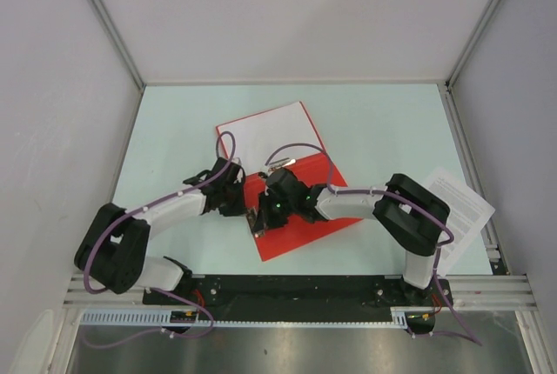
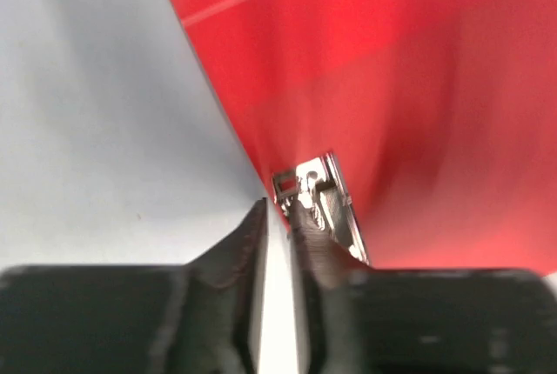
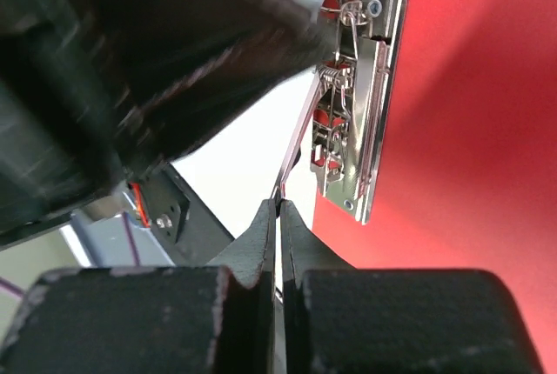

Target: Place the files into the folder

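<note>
The red folder [image 1: 300, 222] lies open in the middle of the table, with a white sheet of the files [image 1: 270, 130] on its far half. More of the files [image 1: 463, 207] lie at the right edge, partly under the right arm. Both grippers meet at the folder's metal clip [image 3: 357, 104] near its front left edge. My right gripper [image 3: 278, 203] is shut on the clip's thin lever [image 3: 300, 135]. My left gripper [image 2: 278, 209] sits just before the clip [image 2: 318, 196] with its jaws a narrow gap apart and nothing clearly gripped; white shows through the gap.
The pale table [image 1: 174, 130] is walled in by grey panels on three sides. A metal rail [image 1: 487, 291] runs along the near edge by the arm bases. In the right wrist view the left arm [image 3: 165, 70] looms dark and blurred, close to the clip.
</note>
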You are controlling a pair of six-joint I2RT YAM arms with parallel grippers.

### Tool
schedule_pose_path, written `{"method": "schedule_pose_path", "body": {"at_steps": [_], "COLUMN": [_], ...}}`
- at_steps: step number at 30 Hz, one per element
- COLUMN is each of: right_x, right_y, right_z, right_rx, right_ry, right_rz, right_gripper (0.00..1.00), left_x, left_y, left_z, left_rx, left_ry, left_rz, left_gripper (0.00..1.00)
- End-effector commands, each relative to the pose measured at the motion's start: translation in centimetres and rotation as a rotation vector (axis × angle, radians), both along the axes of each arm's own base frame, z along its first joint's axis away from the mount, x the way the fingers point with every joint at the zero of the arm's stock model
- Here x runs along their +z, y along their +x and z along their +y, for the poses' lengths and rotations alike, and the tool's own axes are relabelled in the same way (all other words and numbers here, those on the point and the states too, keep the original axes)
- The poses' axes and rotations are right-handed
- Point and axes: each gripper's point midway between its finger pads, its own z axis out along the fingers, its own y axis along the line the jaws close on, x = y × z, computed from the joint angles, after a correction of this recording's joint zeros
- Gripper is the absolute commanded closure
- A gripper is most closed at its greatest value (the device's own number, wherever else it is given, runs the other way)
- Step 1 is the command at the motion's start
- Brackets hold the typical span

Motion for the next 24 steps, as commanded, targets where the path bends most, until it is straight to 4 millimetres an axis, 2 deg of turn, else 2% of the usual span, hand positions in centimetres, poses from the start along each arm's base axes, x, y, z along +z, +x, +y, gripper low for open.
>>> {"method": "schedule_pose_path", "body": {"at_steps": [1, 4, 7, 10, 15, 18, 19, 21, 22, 24], "right_x": [0.2, 0.7, 1.2, 1.9, 3.6, 5.6, 6.9, 8.0, 9.3, 9.1], "right_y": [2.4, 2.8, 2.7, 2.5, 2.3, 3.6, 4.2, 5.6, 6.5, 7.9], "right_z": [-1.0, -0.7, -0.2, 0.8, 3.1, 4.7, 5.3, 5.7, 6.3, 7.0], "right_rx": [-0.072, -0.090, -0.094, -0.100, -0.134, -0.193, -0.205, -0.223, -0.216, -0.222], "right_ry": [0.029, 0.076, 0.120, 0.176, 0.301, 0.423, 0.487, 0.559, 0.615, 0.644], "right_rz": [0.019, 0.064, 0.109, 0.167, 0.281, 0.298, 0.293, 0.267, 0.235, 0.219], "right_gripper": [1.00, 1.00, 1.00, 1.00, 1.00, 0.88, 0.82, 0.65, 0.60, 0.50], "left_x": [3.0, 5.6, 8.4, 10.6, 12.7, 14.4, 15.1, 16.3, 17.0, 18.1], "left_y": [0.0, 1.2, 1.9, 2.1, 1.7, 1.6, 1.7, 1.7, 1.6, 1.5], "left_z": [1.0, 1.8, 2.4, 2.5, 2.5, 3.3, 3.5, 4.1, 4.3, 4.6], "left_rx": [0.044, 0.068, 0.081, 0.068, 0.060, 0.086, 0.092, 0.106, 0.112, 0.123], "left_ry": [-0.036, -0.056, -0.083, -0.112, -0.146, -0.137, -0.138, -0.139, -0.137, -0.144], "left_rz": [-0.011, -0.058, -0.118, -0.170, -0.223, -0.279, -0.304, -0.346, -0.356, -0.393], "left_gripper": [0.63, 0.38, 0.28, 0.26, 0.25, 0.24, 0.23, 0.22, 0.22, 0.22]}}
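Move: The near metal clip, on the open folder's left edge, has its middle about 3 cm ahead of the right hand, 1 cm to its left and 3 cm below; the right fingers already pinch its lever. From the left hand, at the clip's far end, that middle is some 3 cm back, 2 cm right and 1 cm below. The far clip is roughly 19 cm ahead of the right hand and 6 cm right, 3 cm below. Keep the right gripper shut on the near clip's lever and draw it forward, then left and up, about 7 cm in all, turning the wrist some 30 degrees to swing the lever out past the folder's edge; only then start opening the fingers around it. Meanwhile open the left gripper wide and lift it about 14 cm off the clip's far end, easing left. ##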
